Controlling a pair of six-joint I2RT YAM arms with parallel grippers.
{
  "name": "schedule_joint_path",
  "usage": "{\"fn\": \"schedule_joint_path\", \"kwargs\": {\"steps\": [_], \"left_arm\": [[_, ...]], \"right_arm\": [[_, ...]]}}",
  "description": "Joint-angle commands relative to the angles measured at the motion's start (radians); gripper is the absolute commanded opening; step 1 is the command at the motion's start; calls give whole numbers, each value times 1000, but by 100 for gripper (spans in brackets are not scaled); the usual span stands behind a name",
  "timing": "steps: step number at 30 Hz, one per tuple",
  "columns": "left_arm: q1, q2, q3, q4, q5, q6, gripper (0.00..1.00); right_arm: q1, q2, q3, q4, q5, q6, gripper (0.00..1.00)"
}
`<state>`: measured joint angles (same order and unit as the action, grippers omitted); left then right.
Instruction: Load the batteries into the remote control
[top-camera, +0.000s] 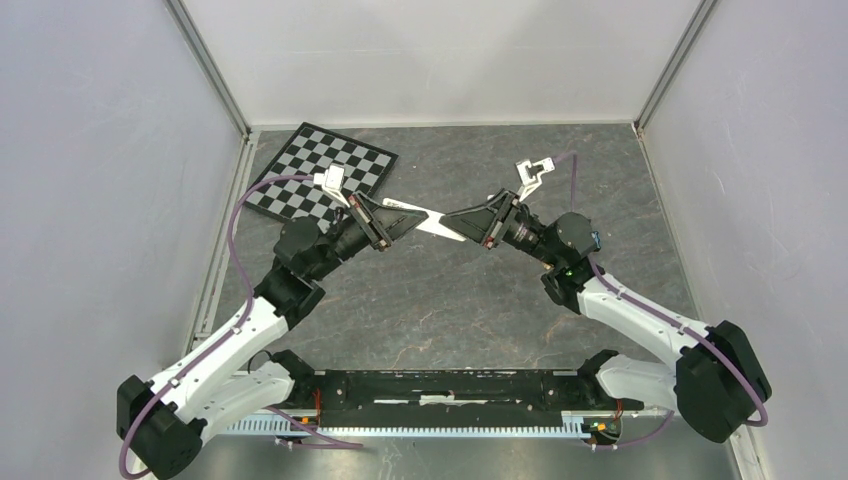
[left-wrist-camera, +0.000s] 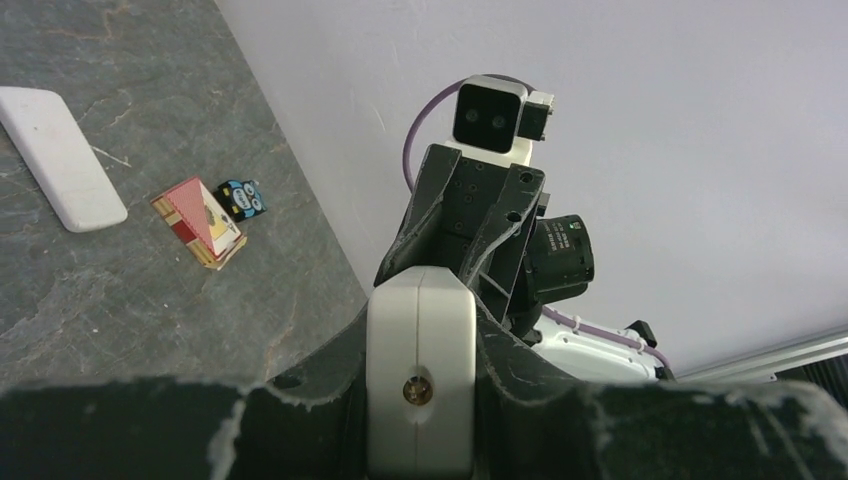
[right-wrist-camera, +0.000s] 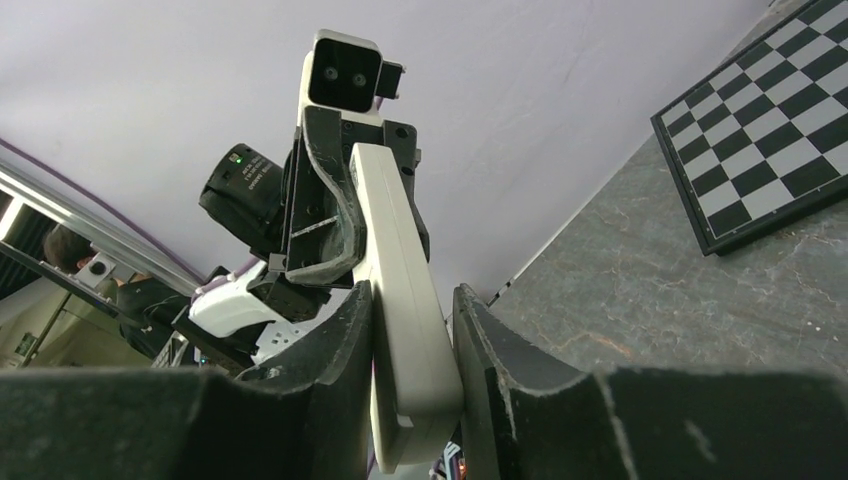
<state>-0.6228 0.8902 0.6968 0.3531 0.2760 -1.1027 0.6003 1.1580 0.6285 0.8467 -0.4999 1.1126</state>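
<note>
The white remote control (top-camera: 438, 226) hangs in the air over the table's middle, held between both arms. My left gripper (top-camera: 415, 218) is shut on one end, and the remote's end face with a small brass screw (left-wrist-camera: 420, 340) fills the gap between its fingers. My right gripper (top-camera: 462, 222) is shut on the other end, where the remote (right-wrist-camera: 395, 280) stands edge-on between both pads. On the table in the left wrist view lies a small dark box printed with a blue, round-eyed face.
A checkerboard (top-camera: 322, 172) lies at the back left of the dark stone table (top-camera: 430, 310). The left wrist view shows a red and yellow box (left-wrist-camera: 198, 222) beside the dark box, and a flat white oblong piece (left-wrist-camera: 60, 158). White walls enclose three sides.
</note>
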Motion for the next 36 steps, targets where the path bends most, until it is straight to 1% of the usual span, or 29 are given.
{"fn": "schedule_joint_path", "kwargs": {"steps": [1,4,8,10,13,17,23,28,31,36], "left_arm": [[11,-35,106,-5,-10,1,2],[13,-34,110,-25,-20,5,2],[16,-26,110,-39,-24,3,2],[18,-24,108,-41,-27,3,2],[20,-17,105,-46,-26,4,2],[21,-6,99,-79,-45,29,2],[23,10,77,-138,-105,84,2],[23,34,62,-144,-142,115,2],[25,54,61,-151,-146,135,2],[29,58,60,-182,-149,169,2]], "right_arm": [[-20,0,-22,-170,24,-147,35],[-20,4,-11,-235,51,-162,43],[-21,8,0,-274,67,-168,48],[-20,11,2,-277,66,-167,50],[-20,18,0,-254,48,-149,55],[-20,31,6,-219,21,-104,64],[-20,44,39,-300,-5,-77,68],[-20,37,14,-294,-23,-33,76],[-22,45,-11,-256,-23,-10,76],[-33,51,-32,-254,12,-27,76]]}}
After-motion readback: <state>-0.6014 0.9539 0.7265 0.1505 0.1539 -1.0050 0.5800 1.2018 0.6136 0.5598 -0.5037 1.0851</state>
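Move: The remote control is already in the left hand, its middle practically at that hand's fingers; from the right hand, pinching the near end, it lies about 4 cm left, level ahead and in height. The loose batteries lie on the table about 14 cm ahead of the left hand, 8 cm left and some 32 cm below. A second white remote lies about 17 cm ahead of the right hand, 13 cm right, 31 cm below. Right fingers open off the remote's end, sinking 8 cm; left lowers the remote some 6 cm and forward. ##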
